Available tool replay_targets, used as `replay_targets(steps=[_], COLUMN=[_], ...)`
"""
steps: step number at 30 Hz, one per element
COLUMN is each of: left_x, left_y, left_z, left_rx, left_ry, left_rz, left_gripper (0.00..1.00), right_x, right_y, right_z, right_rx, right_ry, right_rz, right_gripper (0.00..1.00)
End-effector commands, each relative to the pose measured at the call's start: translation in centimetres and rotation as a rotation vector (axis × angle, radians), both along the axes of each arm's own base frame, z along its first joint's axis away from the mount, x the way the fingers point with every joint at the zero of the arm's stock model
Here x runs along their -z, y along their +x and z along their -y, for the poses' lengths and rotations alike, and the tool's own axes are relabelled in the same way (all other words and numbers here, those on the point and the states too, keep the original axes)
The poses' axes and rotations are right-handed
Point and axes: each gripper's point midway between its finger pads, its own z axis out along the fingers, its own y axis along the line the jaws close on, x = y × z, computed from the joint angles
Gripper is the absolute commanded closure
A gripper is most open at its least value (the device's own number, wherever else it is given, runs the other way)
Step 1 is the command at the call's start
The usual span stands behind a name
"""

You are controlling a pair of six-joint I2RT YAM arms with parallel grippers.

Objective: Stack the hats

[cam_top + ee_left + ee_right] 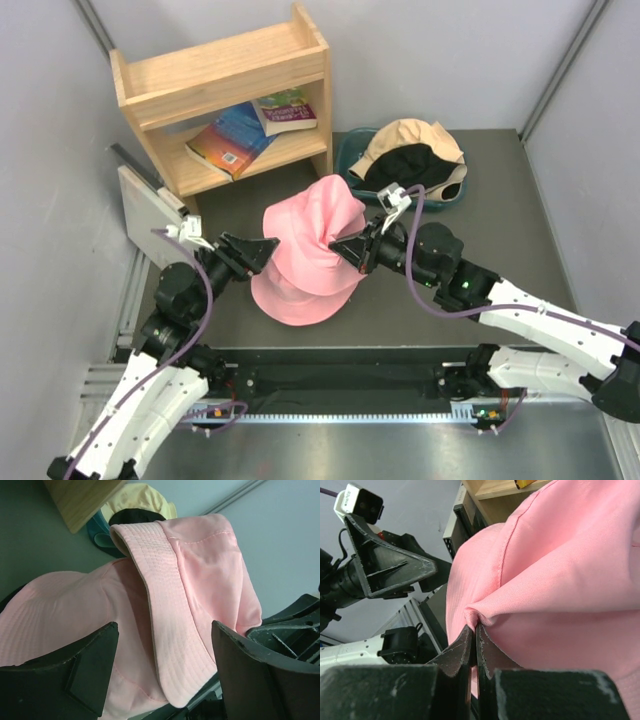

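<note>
A pink hat (318, 222) hangs bunched up in mid-air over a second pink hat (300, 292) that lies flat on the dark mat. My right gripper (342, 246) is shut on a pinched fold of the raised hat (555, 570), its fingertips (474, 626) tight together on the cloth. My left gripper (268, 248) is open at the hat's left side, its fingers (95, 650) apart with the drooping brim (175, 630) showing beyond them, not gripped. A tan hat (412, 138) and a black hat (408, 165) lie in the teal tub (345, 160).
A wooden shelf (220, 75) with books (235, 140) stands at the back left. A grey board (145, 210) leans by the left wall. Grey walls close in on both sides.
</note>
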Motion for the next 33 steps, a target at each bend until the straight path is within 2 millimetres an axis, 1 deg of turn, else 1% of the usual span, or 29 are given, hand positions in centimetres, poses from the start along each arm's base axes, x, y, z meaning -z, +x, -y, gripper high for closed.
replay_targets(steps=[1, 3, 4, 7, 8, 11, 12, 14, 15, 16, 19, 20, 22, 23, 25, 26, 27, 28, 29, 30, 32, 33], left_x=[-4.1, -4.3, -4.0, -3.8, -3.6, -3.7, -3.8, -3.7, -3.7, -3.5, -4.3, -4.9, -5.5, -6.2, -6.1, -6.9, -6.8, -6.4, -7.0, -6.4, -6.4, -5.6], left_y=[0.8, 1.1, 1.4, 1.9, 2.0, 2.4, 2.5, 2.9, 3.0, 3.3, 3.3, 3.3, 3.4, 3.4, 3.9, 4.1, 4.3, 4.6, 4.8, 5.1, 5.7, 5.4], left_z=[1.1, 1.2, 1.4, 1.5, 1.5, 1.3, 1.3, 1.3, 1.4, 1.4, 1.6, 1.5, 1.5, 1.4, 1.8, 1.9, 2.2, 2.7, 2.8, 2.8, 1.7, 1.1], left_rx=[0.041, 0.041, 0.044, 0.036, 0.035, 0.013, 0.010, 0.004, 0.005, 0.002, 0.012, 0.012, 0.011, 0.015, 0.030, 0.034, 0.050, 0.074, 0.075, 0.073, 0.005, -0.013], left_ry=[-0.039, -0.040, -0.035, -0.033, -0.034, -0.044, -0.048, -0.048, -0.044, -0.034, 0.005, 0.022, 0.049, 0.097, 0.146, 0.170, 0.185, 0.201, 0.206, 0.223, 0.247, 0.271], left_rz=[0.141, 0.154, 0.143, 0.141, 0.140, 0.157, 0.165, 0.169, 0.167, 0.163, 0.189, 0.210, 0.245, 0.280, 0.274, 0.293, 0.289, 0.277, 0.284, 0.259, 0.234, 0.203], left_gripper=[0.22, 0.25, 0.26, 0.34, 0.40, 0.49, 0.60, 0.76, 1.00, 1.00, 1.00, 1.00, 1.00, 1.00, 1.00, 1.00, 1.00, 1.00, 1.00, 1.00, 1.00, 1.00], right_x=[-2.8, -2.7, -2.5, -2.6, -2.5, -2.4, -2.5, -2.7, -2.9, -3.0, -3.9, -4.5, -5.0, -5.6, -5.8, -6.2, -6.0, -6.1, -6.6, -6.4, -6.4, -6.3], right_y=[-0.9, -1.0, -1.0, -1.2, -1.2, -1.2, -1.3, -1.3, -1.4, -1.5, -1.6, -1.4, -1.7, -1.6, -1.7, -1.5, -1.3, -1.5, -1.5, -1.5, -1.4, -1.6], right_z=[0.1, 0.1, 0.0, 0.0, 0.0, 0.1, 0.1, 0.2, 0.3, 0.3, 0.4, 0.6, 0.4, 0.3, -0.2, -0.3, -0.7, -0.9, -1.1, -1.5, -2.2, -2.5], right_rx=[-0.010, -0.013, -0.014, -0.016, -0.016, -0.014, -0.013, -0.008, -0.008, -0.010, 0.000, 0.014, 0.010, 0.017, 0.012, 0.022, 0.022, 0.016, 0.016, 0.009, 0.005, -0.002], right_ry=[0.075, 0.074, 0.071, 0.077, 0.074, 0.073, 0.076, 0.076, 0.077, 0.077, 0.075, 0.077, 0.075, 0.076, 0.070, 0.070, 0.059, 0.063, 0.070, 0.068, 0.060, 0.056], right_rz=[0.038, 0.037, 0.035, 0.035, 0.033, 0.033, 0.034, 0.040, 0.044, 0.047, 0.070, 0.087, 0.104, 0.122, 0.132, 0.142, 0.140, 0.143, 0.150, 0.150, 0.151, 0.149], right_gripper=[1.00, 1.00, 1.00, 1.00, 1.00, 1.00, 1.00, 1.00, 1.00, 1.00, 1.00, 1.00, 1.00, 1.00, 1.00, 1.00, 1.00, 1.00, 1.00, 1.00, 1.00, 1.00])
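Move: The open left hand has the held upper pink hat's left brim edge about 3 cm ahead, 2 cm to its right and roughly level with it. The lower pink hat is centred about 7 cm right, 1 cm back and some 13 cm below. From the right hand, still gripping the upper hat, the lower hat's middle lies about 6 cm left, 1 cm back and 12 cm below. Left hand reaches forward and up, shuts on the upper hat's brim, continuing up; right keeps hold, rising 3 cm. ##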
